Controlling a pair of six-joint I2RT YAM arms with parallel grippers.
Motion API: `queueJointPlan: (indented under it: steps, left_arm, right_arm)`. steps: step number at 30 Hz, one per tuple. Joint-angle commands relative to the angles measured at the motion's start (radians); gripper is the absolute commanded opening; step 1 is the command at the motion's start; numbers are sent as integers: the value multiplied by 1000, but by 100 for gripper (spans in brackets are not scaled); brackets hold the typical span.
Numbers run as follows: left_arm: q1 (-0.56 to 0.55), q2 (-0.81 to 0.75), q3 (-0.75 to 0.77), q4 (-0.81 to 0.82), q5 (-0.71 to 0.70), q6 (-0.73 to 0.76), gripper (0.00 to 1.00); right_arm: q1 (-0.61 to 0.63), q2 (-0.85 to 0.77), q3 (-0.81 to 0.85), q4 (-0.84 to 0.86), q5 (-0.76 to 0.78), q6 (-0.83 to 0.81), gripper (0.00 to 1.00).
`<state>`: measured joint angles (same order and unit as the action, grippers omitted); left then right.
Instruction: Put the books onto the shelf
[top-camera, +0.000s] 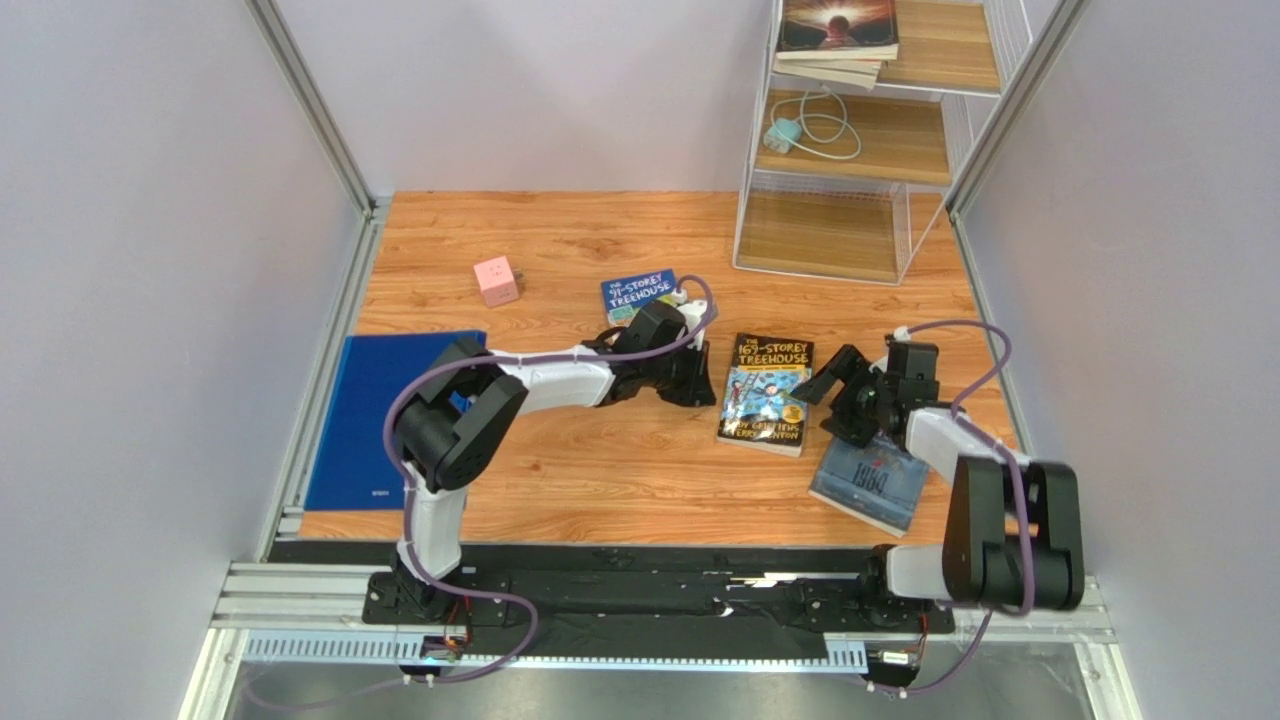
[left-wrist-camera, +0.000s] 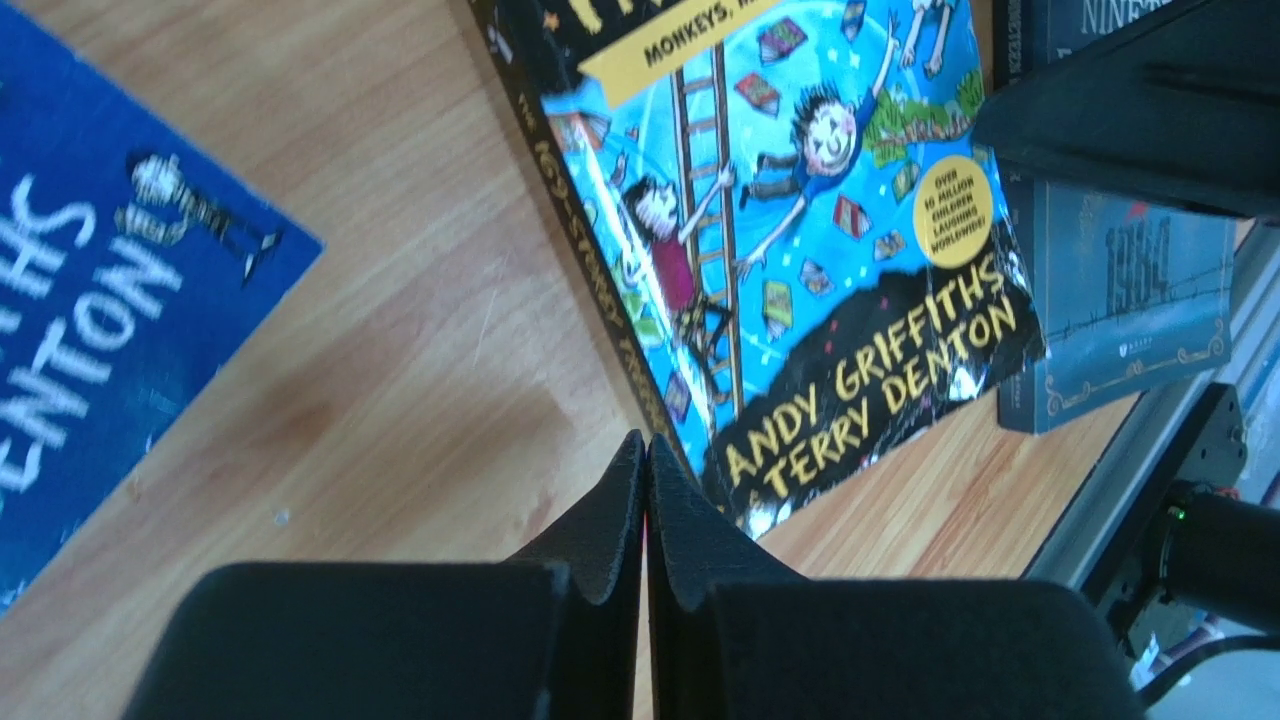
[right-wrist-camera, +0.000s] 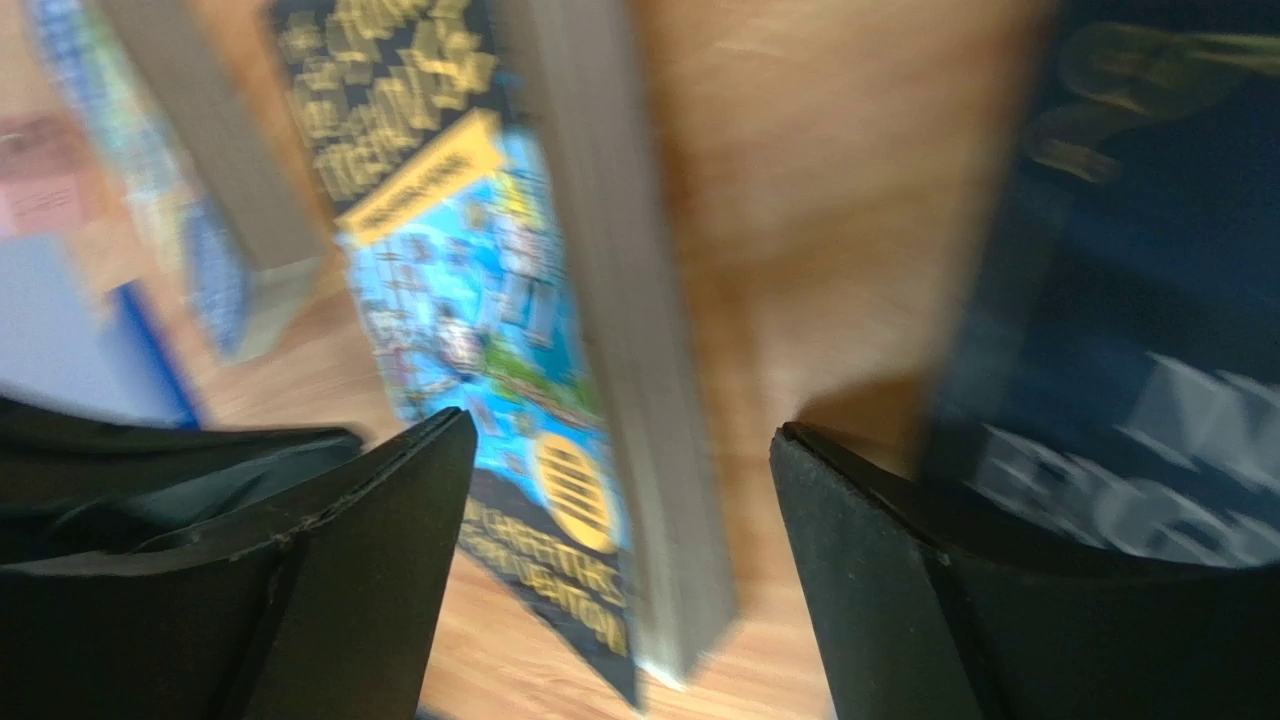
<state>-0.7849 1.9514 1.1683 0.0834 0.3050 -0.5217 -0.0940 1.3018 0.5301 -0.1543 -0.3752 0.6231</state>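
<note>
A colourful Treehouse book (top-camera: 766, 393) lies flat on the wooden table between my two grippers. My left gripper (left-wrist-camera: 646, 443) is shut with nothing in it, its tips just beside the book's (left-wrist-camera: 812, 225) spine edge. My right gripper (right-wrist-camera: 619, 428) stands open at the book's other side, and the grey page edge (right-wrist-camera: 631, 375) runs between its fingers without a grip. A grey-blue book (top-camera: 872, 480) lies under the right arm. A blue Treehouse book (top-camera: 639, 293) sits behind the left wrist. On the top tier of the white wire shelf (top-camera: 902, 143) at the back right rest a few more books (top-camera: 836, 33).
A plain blue folder (top-camera: 383, 420) lies at the table's left edge and a small pink cube (top-camera: 496, 279) sits behind it. A white cable with a plug (top-camera: 812, 128) lies on the shelf's middle board. Metal posts and grey walls enclose the table.
</note>
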Motion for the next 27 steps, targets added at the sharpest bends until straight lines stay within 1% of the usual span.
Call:
queueJointPlan:
  steps: [1,2,3,5,6,9,11,13,15,17,18,19,20,22,25,26,27]
  left_arm:
    - [-8,72,106,-106,-9,6,0]
    - [-10,93,132,-117,-10,2,0]
    - [-11,101,145,-138,-20,0,0]
    - [-14,116,169,-157,-35,0,0]
    - [-17,121,182,-195,-61,0,0]
    - [-22,149,220,-252,-92,0,0]
    - [-25,165,231,-255,-86,3,0]
    - [-30,175,235,-252,-73,6,0]
    - [-33,178,235,-249,-73,6,0]
    - [-33,178,237,-247,-73,3,0]
    - [-33,178,238,-251,-76,3,0]
    - [-33,178,241,-255,-78,5,0]
    - [-33,176,246,-252,-76,3,0]
    - [-33,173,246,-252,-76,0,0]
    - [-33,173,258,-258,-76,3,0]
    - [-33,170,261,-266,-83,6,0]
    - [-34,164,258,-277,-93,9,0]
  right_arm:
    - [2,189,-19,251,-135,16,84]
    - [4,223,-15,301,-157,29,81]
    - [8,287,-4,320,-186,39,80]
    - [23,326,2,369,-208,61,77]
    - [33,341,8,377,-217,64,77]
    - [72,340,13,378,-215,58,76]
    - [89,315,10,386,-214,63,73]
    - [135,285,10,389,-223,63,70]
    - [155,268,22,384,-243,63,64]
    - [178,260,40,372,-258,58,53]
    - [184,263,50,363,-267,50,52]
    - [195,269,60,351,-278,41,47]
    - [200,284,68,346,-293,37,36]
    - [208,303,82,346,-323,36,29]
    - [215,335,97,338,-327,35,24]
    - [215,338,97,326,-320,32,17]
    - [215,340,99,320,-309,30,13]
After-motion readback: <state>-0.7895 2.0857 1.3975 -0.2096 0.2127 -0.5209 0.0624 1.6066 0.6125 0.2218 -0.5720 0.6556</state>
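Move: The 169-Storey Treehouse book lies flat between the hands: its middle is about 9 cm left and 2 cm ahead of the open right gripper, some 2 cm lower, and about 9 cm right and 1 cm ahead of the shut left one, 3 cm lower. From the left hand the blue Treehouse book is about 13 cm ahead and 9 cm left; from the right hand Nineteen Eighty-Four is about 8 cm right and 8 cm back. Lower the shut left gripper some 3 cm, easing slightly forward, and hold its tips as a stop against the spine of the 169-Storey book. Sweep the open right gripper forward and left, then mostly left, about 9 cm in all, turning counter-clockwise, onto the opposite page edge, and close it there to pinch the page block, one finger wedged in ahead of the back cover. ##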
